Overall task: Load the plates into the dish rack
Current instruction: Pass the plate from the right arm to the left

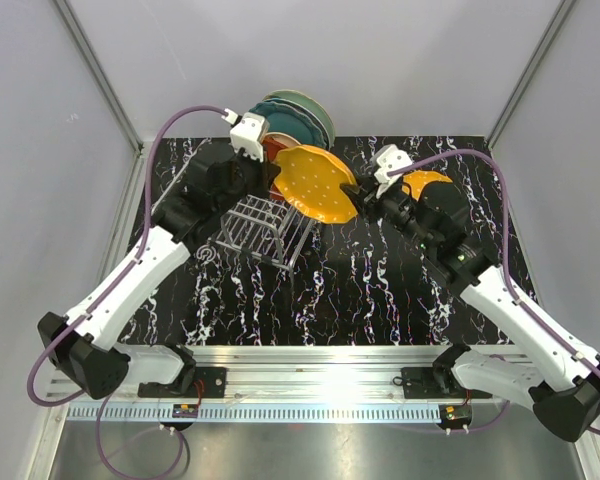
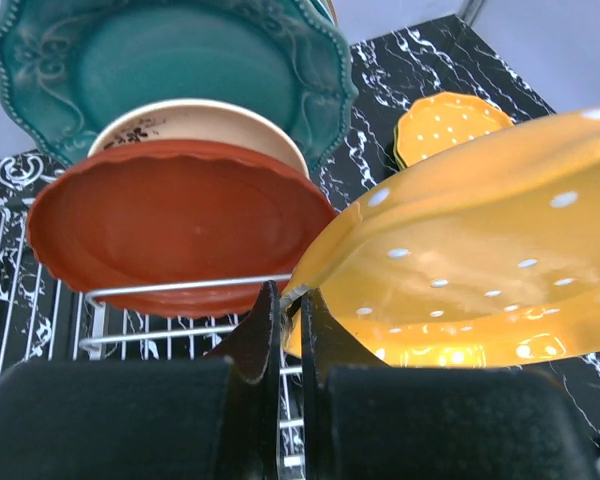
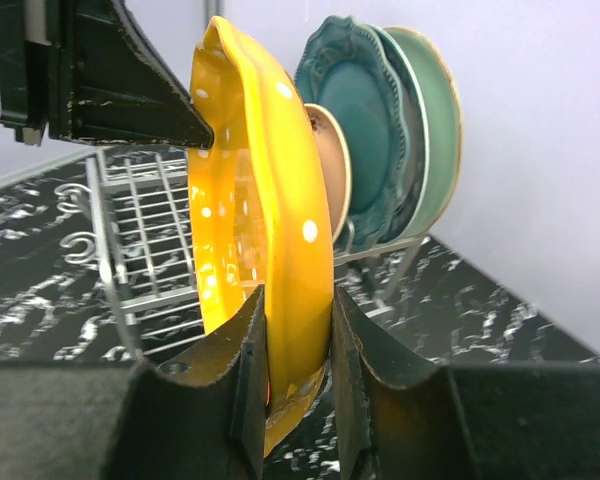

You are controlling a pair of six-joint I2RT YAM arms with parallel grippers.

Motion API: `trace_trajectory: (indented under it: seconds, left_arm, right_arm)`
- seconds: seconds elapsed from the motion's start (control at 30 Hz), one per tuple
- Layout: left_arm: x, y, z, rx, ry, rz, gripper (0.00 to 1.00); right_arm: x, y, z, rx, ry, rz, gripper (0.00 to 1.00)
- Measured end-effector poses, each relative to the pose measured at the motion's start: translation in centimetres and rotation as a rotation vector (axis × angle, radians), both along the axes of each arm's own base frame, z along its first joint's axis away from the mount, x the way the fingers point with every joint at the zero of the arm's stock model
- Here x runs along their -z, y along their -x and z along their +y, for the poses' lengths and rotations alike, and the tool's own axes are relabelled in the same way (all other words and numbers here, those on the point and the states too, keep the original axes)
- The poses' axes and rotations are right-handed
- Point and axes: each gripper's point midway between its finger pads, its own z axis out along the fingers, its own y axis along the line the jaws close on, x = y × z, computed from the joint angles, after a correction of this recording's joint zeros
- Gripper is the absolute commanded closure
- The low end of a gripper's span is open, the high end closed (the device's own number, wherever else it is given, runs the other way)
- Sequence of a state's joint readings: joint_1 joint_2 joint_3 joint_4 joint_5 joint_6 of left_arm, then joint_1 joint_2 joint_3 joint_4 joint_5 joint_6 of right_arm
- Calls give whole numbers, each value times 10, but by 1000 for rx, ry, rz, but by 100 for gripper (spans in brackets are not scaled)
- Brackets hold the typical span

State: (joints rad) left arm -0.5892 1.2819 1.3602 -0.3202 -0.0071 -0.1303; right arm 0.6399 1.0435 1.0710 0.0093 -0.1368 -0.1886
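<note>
A dotted orange-yellow plate (image 1: pixel 315 183) hangs on edge over the right end of the dish rack (image 1: pixel 265 235), held from both sides. My left gripper (image 1: pixel 277 172) is shut on its left rim (image 2: pixel 325 270). On the opposite rim my right gripper (image 3: pixel 298 300) is shut, the plate (image 3: pixel 270 180) standing between its fingers. Behind it in the rack stand a red-orange plate (image 2: pixel 170 230), a cream-centred plate (image 2: pixel 195 120), a dark teal plate (image 2: pixel 180 60) and a mint green plate (image 3: pixel 435 120).
Another dotted orange plate (image 2: pixel 445 125) lies flat on the black marbled table (image 1: pixel 360 290) at the right, partly under my right arm (image 1: pixel 450 230). The rack's lower wire section (image 3: pixel 150 240) spreads toward the front. Grey walls enclose the table.
</note>
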Motion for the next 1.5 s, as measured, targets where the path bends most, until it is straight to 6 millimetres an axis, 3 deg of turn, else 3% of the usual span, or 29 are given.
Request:
trace_trajectory:
  seconds: [0.27,0.5,1.5]
  left_arm:
    - [13,-23,-11,-13,-10,-7,100]
    - [23,-29,-9,-28,-48,-4,100]
    - [33,-37,31,-168,-175,-23,100]
  right_arm:
    - [0,-11,-3,53,125,-103,100]
    - [7,-16,0,59,173,-122,100]
    - [27,-31,33,9,182,-103,97]
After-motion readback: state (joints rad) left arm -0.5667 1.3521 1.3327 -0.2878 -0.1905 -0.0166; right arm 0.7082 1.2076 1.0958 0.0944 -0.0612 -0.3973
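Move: Both hands already hold the yellow plate on a slant, the left its left rim, the right its right rim. The rack gap it is taken to, just on the near side of the red plate, lies about 5 cm ahead of and 9 cm below the left hand; the red plate is some 8 cm ahead, 8 cm below, and the teal plate about 14 cm ahead, 2 cm right, 4 cm below. From the right hand the gap is roughly 9 cm ahead, 17 cm left and 12 cm below. Both hands keep their grip on the rims and carry the yellow plate between them towards the gap before the red plate: the left goes forward about 3 cm and sinks some 2 cm, then slides about 4 cm to the left, its wrist turning counter-clockwise and its left side rising some 10 degrees. The right follows forward, left and down, around 3 cm each way, rolling its left side down early on and tipping slightly up. ##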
